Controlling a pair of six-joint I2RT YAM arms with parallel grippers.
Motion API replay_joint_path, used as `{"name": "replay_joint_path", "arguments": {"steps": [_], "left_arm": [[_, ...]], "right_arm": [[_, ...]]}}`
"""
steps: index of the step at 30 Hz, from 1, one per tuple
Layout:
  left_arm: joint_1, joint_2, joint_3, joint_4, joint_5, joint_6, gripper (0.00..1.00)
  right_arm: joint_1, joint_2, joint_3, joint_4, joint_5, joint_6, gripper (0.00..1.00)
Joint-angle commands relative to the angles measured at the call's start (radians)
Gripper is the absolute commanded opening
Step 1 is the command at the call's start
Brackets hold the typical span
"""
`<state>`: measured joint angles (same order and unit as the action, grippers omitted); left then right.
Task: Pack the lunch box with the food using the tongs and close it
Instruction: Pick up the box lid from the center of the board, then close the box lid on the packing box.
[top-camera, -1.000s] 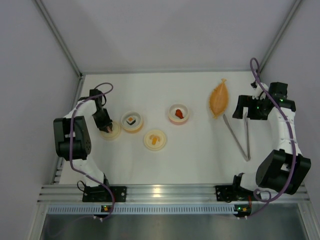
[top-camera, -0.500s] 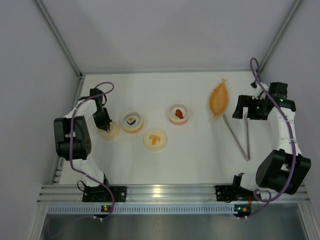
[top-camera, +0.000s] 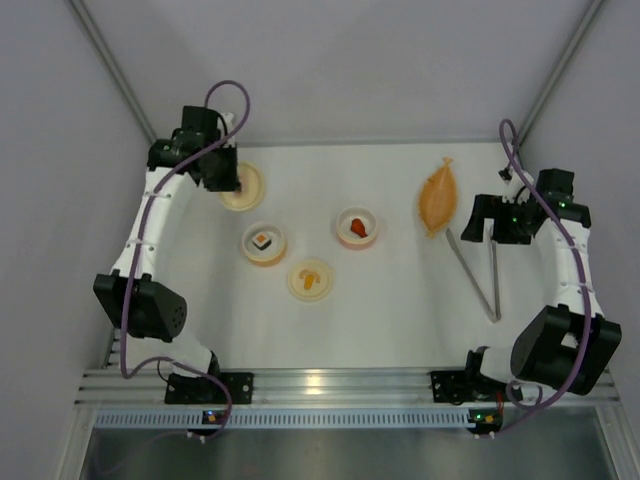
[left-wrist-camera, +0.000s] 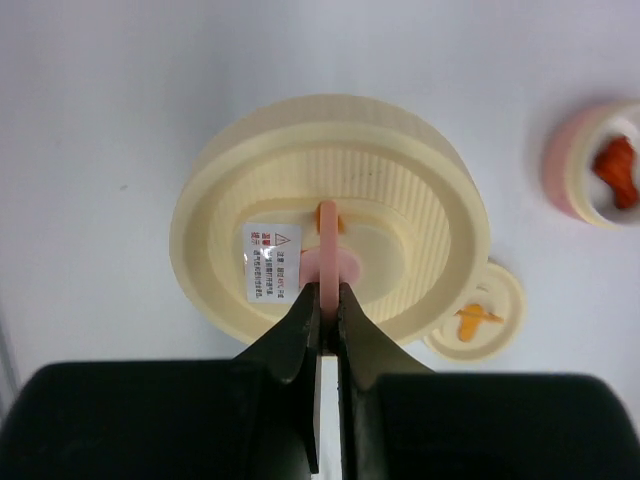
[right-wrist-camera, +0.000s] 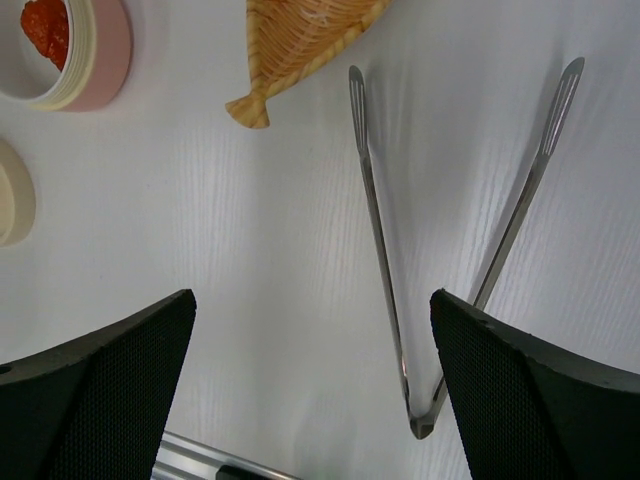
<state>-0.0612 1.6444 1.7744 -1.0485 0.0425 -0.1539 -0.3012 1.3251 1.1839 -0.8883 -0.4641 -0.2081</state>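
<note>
My left gripper (left-wrist-camera: 328, 290) is shut on the pink tab (left-wrist-camera: 327, 245) of a cream round lunch box part (left-wrist-camera: 400, 170), holding it above the back left of the table (top-camera: 243, 186). The sushi roll (top-camera: 262, 241) sits in an orange-rimmed bowl, and the red piece (top-camera: 357, 224) in a pink bowl (right-wrist-camera: 105, 50). The silver tongs (top-camera: 482, 272) lie on the right with their tips toward the back. My right gripper (right-wrist-camera: 315, 380) hangs open above the tongs (right-wrist-camera: 385, 260), whose joined end is near its right finger.
An orange leaf-shaped dish (top-camera: 439, 195) lies just behind the tongs' tips. A cream lid with an orange shape on it (top-camera: 310, 279) rests in front of the two bowls. Grey walls close in the table on three sides.
My left gripper closed on the cream part's pink tab at the middle left, then lifted it and carried it to the back left. The right arm has barely moved.
</note>
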Motion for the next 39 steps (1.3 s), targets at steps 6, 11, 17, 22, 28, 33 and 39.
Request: {"name": "replay_joint_path", "arguments": {"steps": [6,11,17,22,28,33,39], "left_arm": [[-0.426,0.225,0.221,-0.180,0.071,0.144,0.00],[-0.563,0.422,0.432,-0.238,0.088,0.252,0.00],[-0.614,0.586,0.552,-0.252,0.053,0.290,0.00],[-0.615,0.638,0.640,-0.231,0.037,0.304,0.00],[-0.634,0.673,0.657,-0.177,-0.001,0.323,0.00],[-0.634,0.695,0.660,-0.121,0.005,0.318,0.00],[-0.643,0.723,0.672,-0.061,-0.004,0.321,0.00]], "right_arm": [[0.016,-0.064,-0.038,-0.041,-0.018,-0.031,0.99],[0.016,-0.099,-0.069,-0.046,0.013,-0.047,0.99],[0.014,-0.129,-0.099,-0.041,0.050,-0.059,0.99],[0.014,-0.139,-0.112,-0.025,0.061,-0.051,0.99],[0.014,-0.133,-0.119,-0.014,0.054,-0.043,0.99],[0.014,-0.142,-0.132,-0.008,0.062,-0.047,0.99],[0.014,-0.152,-0.133,-0.008,0.065,-0.050,0.99]]}}
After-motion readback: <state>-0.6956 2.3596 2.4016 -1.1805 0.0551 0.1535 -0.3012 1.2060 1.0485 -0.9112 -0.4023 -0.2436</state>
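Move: Off to the left hand's right, about 32 cm away, some 2 cm farther out and 20 cm below, stands the pink box with the red food; the hand holds the pink-knobbed lid. The cream box with the sushi is about 7 cm right and 3 cm nearer, and the orange-knobbed lid about 19 cm right and 13 cm nearer, both some 20 cm lower. From the right hand, the pink box is about 29 cm left, 10 cm ahead and 13 cm below. Swinging the held lid some 30 cm to the right, the left hand crosses over the cream box towards the pink one while turning about 50 degrees clockwise. After a slight rise it sinks about 12 cm overall, drawing back almost 4 cm and then coming forward again, fingers still pinching the pink knob. The open, empty right hand backs off roughly 4 cm and sinks 2. ##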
